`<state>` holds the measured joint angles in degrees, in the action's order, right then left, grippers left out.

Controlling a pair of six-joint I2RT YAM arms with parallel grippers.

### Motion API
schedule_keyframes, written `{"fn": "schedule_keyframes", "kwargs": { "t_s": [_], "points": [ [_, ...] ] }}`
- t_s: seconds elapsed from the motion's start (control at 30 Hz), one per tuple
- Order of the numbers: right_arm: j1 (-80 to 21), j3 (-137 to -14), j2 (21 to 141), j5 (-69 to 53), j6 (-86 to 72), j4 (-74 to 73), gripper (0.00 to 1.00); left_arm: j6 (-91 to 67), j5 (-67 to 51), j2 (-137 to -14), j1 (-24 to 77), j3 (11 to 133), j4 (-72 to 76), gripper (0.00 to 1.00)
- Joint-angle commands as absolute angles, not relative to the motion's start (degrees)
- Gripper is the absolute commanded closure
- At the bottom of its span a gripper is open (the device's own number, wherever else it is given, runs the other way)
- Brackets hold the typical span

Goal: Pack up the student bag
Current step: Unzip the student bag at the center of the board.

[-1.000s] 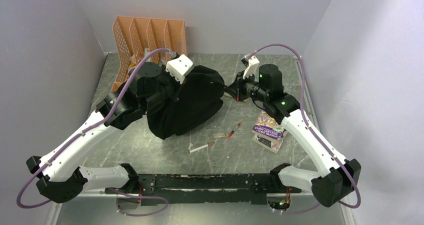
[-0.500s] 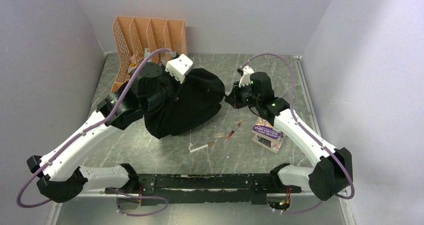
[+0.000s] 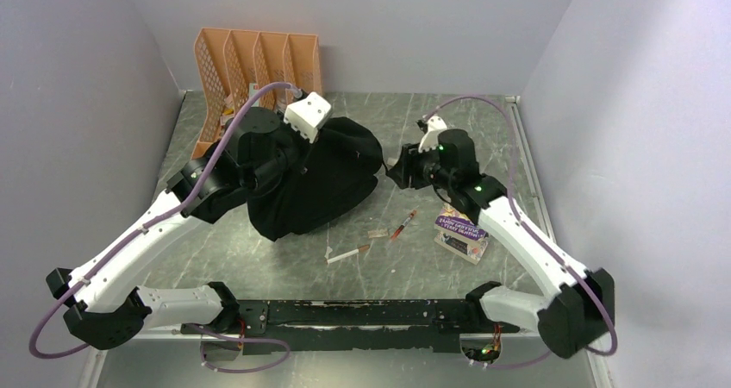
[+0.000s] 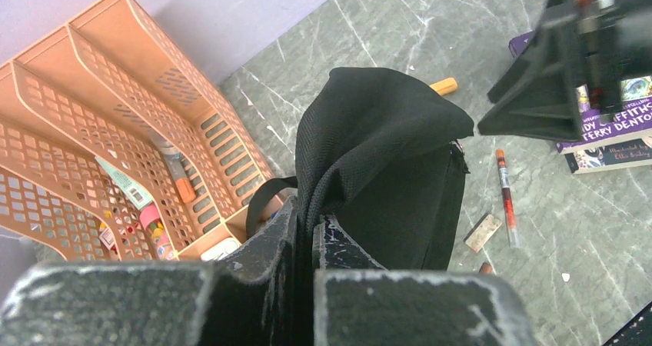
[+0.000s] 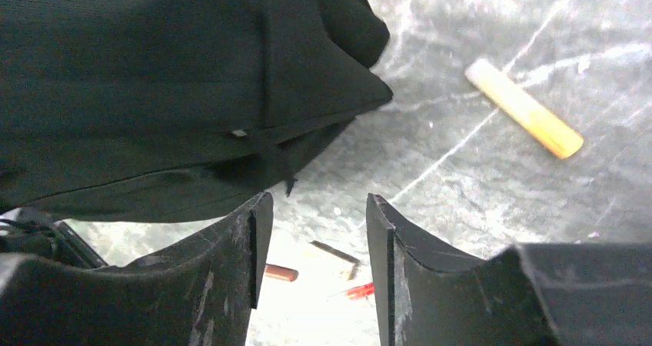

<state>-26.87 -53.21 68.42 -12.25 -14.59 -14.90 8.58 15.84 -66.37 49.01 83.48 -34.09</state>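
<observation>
The student bag (image 3: 315, 181) is a black fabric backpack slumped on the table left of centre. My left gripper (image 4: 310, 223) is shut on a raised fold of the student bag (image 4: 384, 154), holding it up from above. At the bag's right corner, my right gripper (image 3: 394, 172) stands open. In the right wrist view the right gripper (image 5: 317, 207) has nothing between its fingers, and the student bag (image 5: 154, 77) with a small zipper tab (image 5: 286, 183) lies just beyond the tips.
A purple book (image 3: 463, 227) lies under the right arm. A red pen (image 3: 402, 224), a small eraser (image 3: 377, 233) and a white marker (image 3: 347, 253) lie near the bag's front. An orange stick (image 5: 525, 108) lies behind it. An orange file tray (image 3: 254, 73) stands at the back left.
My right gripper has gone from shut to open and shifted slightly nearer along the bag's right corner. The left arm and its hold on the bag have stayed the same.
</observation>
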Motion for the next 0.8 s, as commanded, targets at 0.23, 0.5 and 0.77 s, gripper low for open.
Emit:
{"fn": "schedule_keyframes", "kwargs": {
  "t_s": [0.23,0.5,0.77],
  "points": [
    [-27.1,-49.5,55.1,-31.1,-24.2,-1.0,0.42,4.4,18.6,-67.5,48.6,85.4,-32.8,0.95],
    [-29.8,-46.3,58.5,-34.2,-32.8,12.2,0.32,3.5,18.7,-67.3,48.6,85.4,-32.8,0.95],
    [-33.2,-45.4,62.8,-25.1,-34.3,18.1,0.3,3.0,18.0,-66.7,48.6,85.1,-32.7,0.95]
  ]
}}
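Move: The other zipper pull, on the bag's upper right side, lies about 10 cm to the left of the right hand, 2 cm back and 9 cm above. The pull just let go is some 2 cm ahead and 2 cm left, about level in height. On the table some 18 cm below, the yellow tube lies 12 cm ahead and 3 cm right, the red marker 5 cm back and 1 cm right. From the left hand, the other pull is about 4 cm ahead, 11 cm right and 9 cm lower. Lift the open right gripper about 10 cm away from the freed pull while drawing it back some 6 cm, then carry it about 7 cm left towards the other zipper pull. Roll its left side up about 30 degrees and swing it counter-clockwise until the fingers point level at the bag, opening them wider on the way. Keep the left gripper shut on the bag's top, holding it up. ##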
